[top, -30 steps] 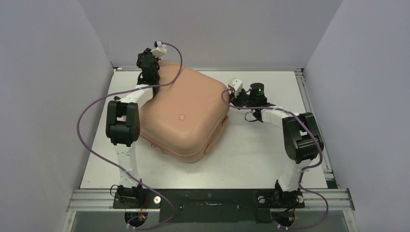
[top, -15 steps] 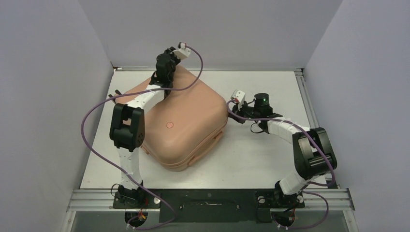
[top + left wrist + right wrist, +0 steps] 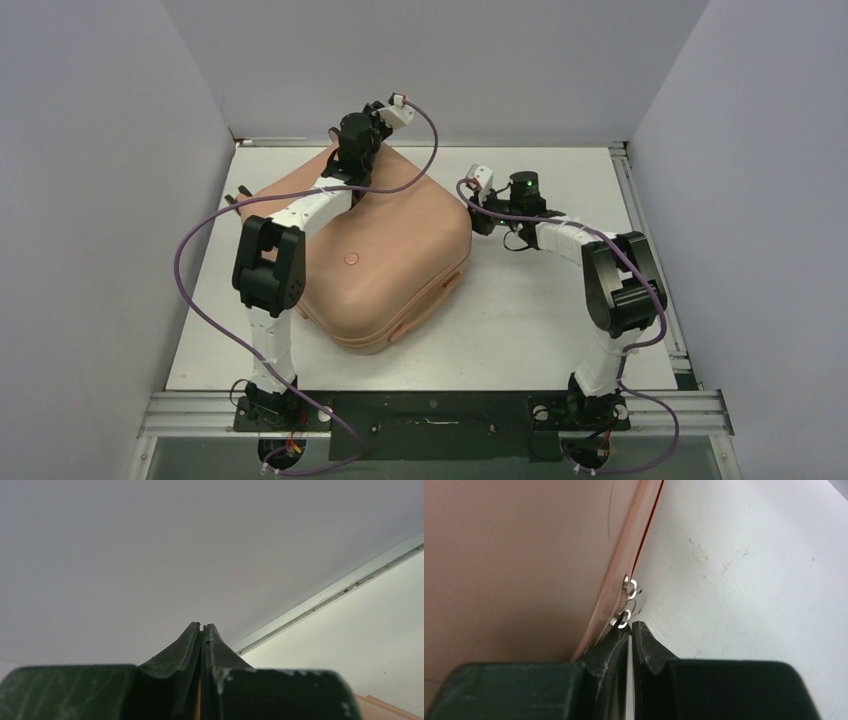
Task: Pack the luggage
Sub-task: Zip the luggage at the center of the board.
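The luggage [image 3: 390,250] is a salmon-pink hard shell lying closed and flat on the white table, its round logo dot [image 3: 348,258] facing up. My left gripper [image 3: 340,150] hovers over its far edge, shut with nothing held. In the left wrist view this gripper [image 3: 203,626] points at the back wall. My right gripper [image 3: 477,212] sits at the luggage's far right corner. In the right wrist view the pink shell [image 3: 524,555] fills the left side, and this gripper [image 3: 630,625] is shut on a metal zipper pull [image 3: 626,602] at the seam.
Grey walls close in the table at the back and on both sides. A metal rail [image 3: 325,597] runs along the table's back edge. Bare white tabletop [image 3: 560,320] lies right of and in front of the luggage. Purple cables loop off both arms.
The luggage has turned and slid left and nearer. My left gripper travelled right along its far edge. My right gripper dipped nearer, then came back, staying at the corner.
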`<move>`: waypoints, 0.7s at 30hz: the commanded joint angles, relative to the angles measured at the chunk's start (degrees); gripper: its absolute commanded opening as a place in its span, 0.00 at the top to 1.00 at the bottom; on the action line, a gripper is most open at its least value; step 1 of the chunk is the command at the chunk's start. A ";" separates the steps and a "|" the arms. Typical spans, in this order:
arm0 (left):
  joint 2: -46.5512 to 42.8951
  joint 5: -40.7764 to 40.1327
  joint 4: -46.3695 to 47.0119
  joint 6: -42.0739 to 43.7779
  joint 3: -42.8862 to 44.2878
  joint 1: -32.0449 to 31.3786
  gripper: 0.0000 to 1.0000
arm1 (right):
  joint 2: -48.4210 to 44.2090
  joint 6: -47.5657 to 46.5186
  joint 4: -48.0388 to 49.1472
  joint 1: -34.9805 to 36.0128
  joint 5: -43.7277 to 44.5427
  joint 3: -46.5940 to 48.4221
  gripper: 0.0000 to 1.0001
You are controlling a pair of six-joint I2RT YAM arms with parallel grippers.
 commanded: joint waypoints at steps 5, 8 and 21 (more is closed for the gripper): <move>4.72 6.83 -15.89 -6.14 -2.46 -3.34 0.99 | 4.38 0.86 4.76 2.82 4.21 9.18 0.95; 4.76 7.13 -16.54 -6.92 -2.22 -3.34 1.00 | 6.47 2.63 4.84 3.99 5.73 11.59 0.95; 0.26 -0.93 -20.82 -14.64 2.22 -1.95 0.38 | 2.48 5.08 -9.14 0.23 19.56 17.33 0.33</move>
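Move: The right fingers are already shut on the zipper pull at the luggage's right corner, so the pull lies at the hand point. The seam runs on towards the far corner, about 14 cm ahead, 15 cm left and slightly higher; the side handle is some 16 cm back and 8 cm left. For the left hand, shut above that far corner, the pull is about 20 cm back, 17 cm right and 15 cm below. Draw the right gripper forward some 7 cm past the luggage's right corner, keeping the zipper pull pinched most of the way, bearing slightly left and then back right. Turn the wrist about 15 degrees clockwise near the end and spread the fingers to let go of the pull. Hold the left gripper nearly in place over the luggage, opening it partway only at the last. ##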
